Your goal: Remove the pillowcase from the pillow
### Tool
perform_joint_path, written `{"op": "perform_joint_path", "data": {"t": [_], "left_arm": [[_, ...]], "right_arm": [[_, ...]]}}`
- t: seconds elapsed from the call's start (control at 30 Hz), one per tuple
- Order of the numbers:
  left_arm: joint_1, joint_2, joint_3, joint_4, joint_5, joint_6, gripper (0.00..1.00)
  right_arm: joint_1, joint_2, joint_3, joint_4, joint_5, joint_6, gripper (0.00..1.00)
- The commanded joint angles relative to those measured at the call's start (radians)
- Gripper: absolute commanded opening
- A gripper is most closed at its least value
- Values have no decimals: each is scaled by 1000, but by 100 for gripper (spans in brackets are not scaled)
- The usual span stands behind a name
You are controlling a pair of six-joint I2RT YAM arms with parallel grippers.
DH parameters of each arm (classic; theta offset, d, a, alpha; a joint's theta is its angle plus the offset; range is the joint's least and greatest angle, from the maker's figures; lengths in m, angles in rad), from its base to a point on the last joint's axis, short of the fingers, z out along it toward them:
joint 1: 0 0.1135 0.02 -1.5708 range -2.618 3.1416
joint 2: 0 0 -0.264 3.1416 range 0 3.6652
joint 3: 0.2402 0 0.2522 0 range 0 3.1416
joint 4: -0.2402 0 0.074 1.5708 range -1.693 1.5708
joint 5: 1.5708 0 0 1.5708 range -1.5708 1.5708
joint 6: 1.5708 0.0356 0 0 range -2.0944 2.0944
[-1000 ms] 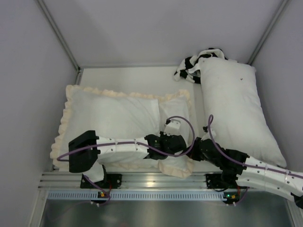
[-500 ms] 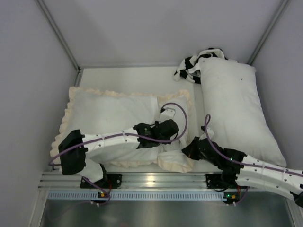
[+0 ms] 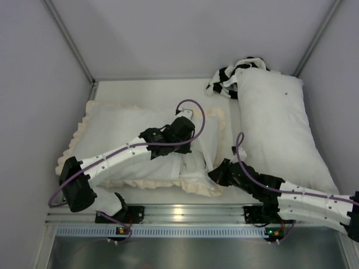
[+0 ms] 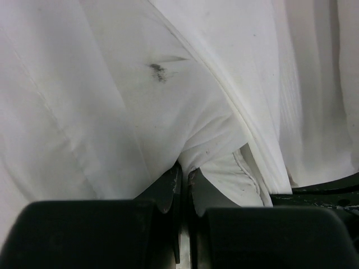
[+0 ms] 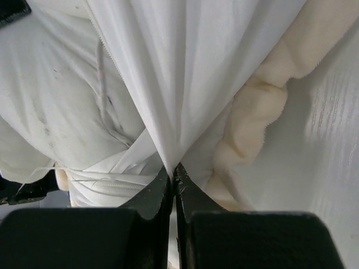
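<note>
The pillowcase (image 3: pixel 112 131) lies cream-white face up at the left of the table, its ruffled frill (image 3: pixel 217 120) round the edge. My left gripper (image 3: pixel 185 140) reaches over it and is shut (image 4: pixel 184 174) on a fold of speckled white fabric with a stitched seam, which looks like the pillow (image 4: pixel 238 174). My right gripper (image 3: pixel 213 175) sits at the case's front right corner. It is shut (image 5: pixel 174 171) on a taut white layer of the pillowcase (image 5: pixel 185 73) beside the frill (image 5: pixel 252 112). The pillow (image 5: pixel 50 106) shows to the left of that layer.
A longer plain white pillow (image 3: pixel 277 129) lies along the right side. A black-and-white patterned cloth (image 3: pixel 227 75) is bunched at its far end. Grey walls close in the table on three sides. A metal rail (image 3: pixel 179 213) runs along the near edge.
The left gripper has shut and moved from the front right corner toward the back, drawing white fabric with it. The case has bunched and shifted left. The right gripper has edged left, still shut.
</note>
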Motion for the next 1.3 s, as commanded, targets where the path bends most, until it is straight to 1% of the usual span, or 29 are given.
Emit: {"op": "perform_joint_path", "data": {"t": [0.0,0.03,0.13,0.2,0.3,0.4,0.47,0.5,0.53,0.57,0.6,0.63,0.67,0.7,0.73,0.77,0.8,0.83,0.87,0.93,1.1,1.17,1.27], "left_arm": [[123,-72,74,127,-98,28,0],[144,-91,75,140,-66,28,0],[171,-92,150,106,-90,60,0],[188,-88,204,79,-77,77,0],[191,-98,224,57,-32,81,0],[189,-140,178,57,57,58,0],[189,-200,99,57,92,32,0],[189,-225,66,57,132,24,0],[189,-277,-1,57,147,16,0],[188,-308,-35,57,161,5,0],[188,-372,-70,57,189,1,0],[188,-404,-102,57,203,-4,0],[188,-441,-160,57,215,-13,0],[188,-508,-185,45,235,-19,0],[188,-539,-227,34,246,-30,0],[188,-591,-242,22,250,-36,0],[188,-611,-254,7,244,-41,0],[188,-628,-264,-24,243,-50,0],[188,-644,-285,-32,246,-53,0],[188,-677,-308,-33,275,-70,0],[188,-702,-366,-29,284,-101,0],[188,-707,-371,-29,319,-107,0],[188,-723,-376,-29,319,-108,0]], "right_arm": [[37,55,-75,-155,-76,-19,0],[39,68,-82,-144,-72,-14,0],[47,121,-111,-98,-83,-4,0],[59,150,-129,-80,-82,7,0],[62,168,-134,-75,-65,12,0],[62,150,-111,-76,-19,12,0],[60,139,-58,-77,9,-17,0],[60,138,-31,-83,26,-36,0],[59,139,-7,-86,33,-56,0],[57,144,53,-95,41,-101,0],[56,147,85,-118,50,-131,2],[50,150,114,-130,52,-166,11],[39,156,177,-142,53,-238,35],[34,161,211,-173,63,-273,44],[13,170,275,-188,61,-351,58],[1,176,308,-204,50,-387,62],[-10,184,344,-233,35,-420,66],[-21,200,405,-239,17,-492,70],[-21,211,435,-242,-44,-528,71],[-21,246,521,-254,-103,-575,71],[-21,334,633,-238,-164,-611,70],[-21,384,678,-238,-183,-614,70],[-19,441,719,-222,-201,-617,68]]}}
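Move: The left fingers already pinch a white pillow end. The broad pillowcase-covered bulk lies about 25 cm to their left, 4 cm farther out and some 10 cm lower, and the frilled near corner about 11 cm back, 6 cm right and 15 cm below. From the right hand, which still pinches the pillowcase edge, that pillow end is roughly 10 cm left, 10 cm ahead and 5 cm higher, and the frilled corner about 3 cm left, 1 cm back and 8 cm below. Keeping its pinch on the pillow end, the left hand lifts it about 10 cm up and forward, then hauls it back some 15 cm and left over the pillowcase, sinking and rolling its left side down. The right hand presses its pinched edge down and slightly back, opens and lets go, then rises about 20 cm, swinging left and forward to hover open beside the pillow end, fingers tipping up and turning counter-clockwise. ##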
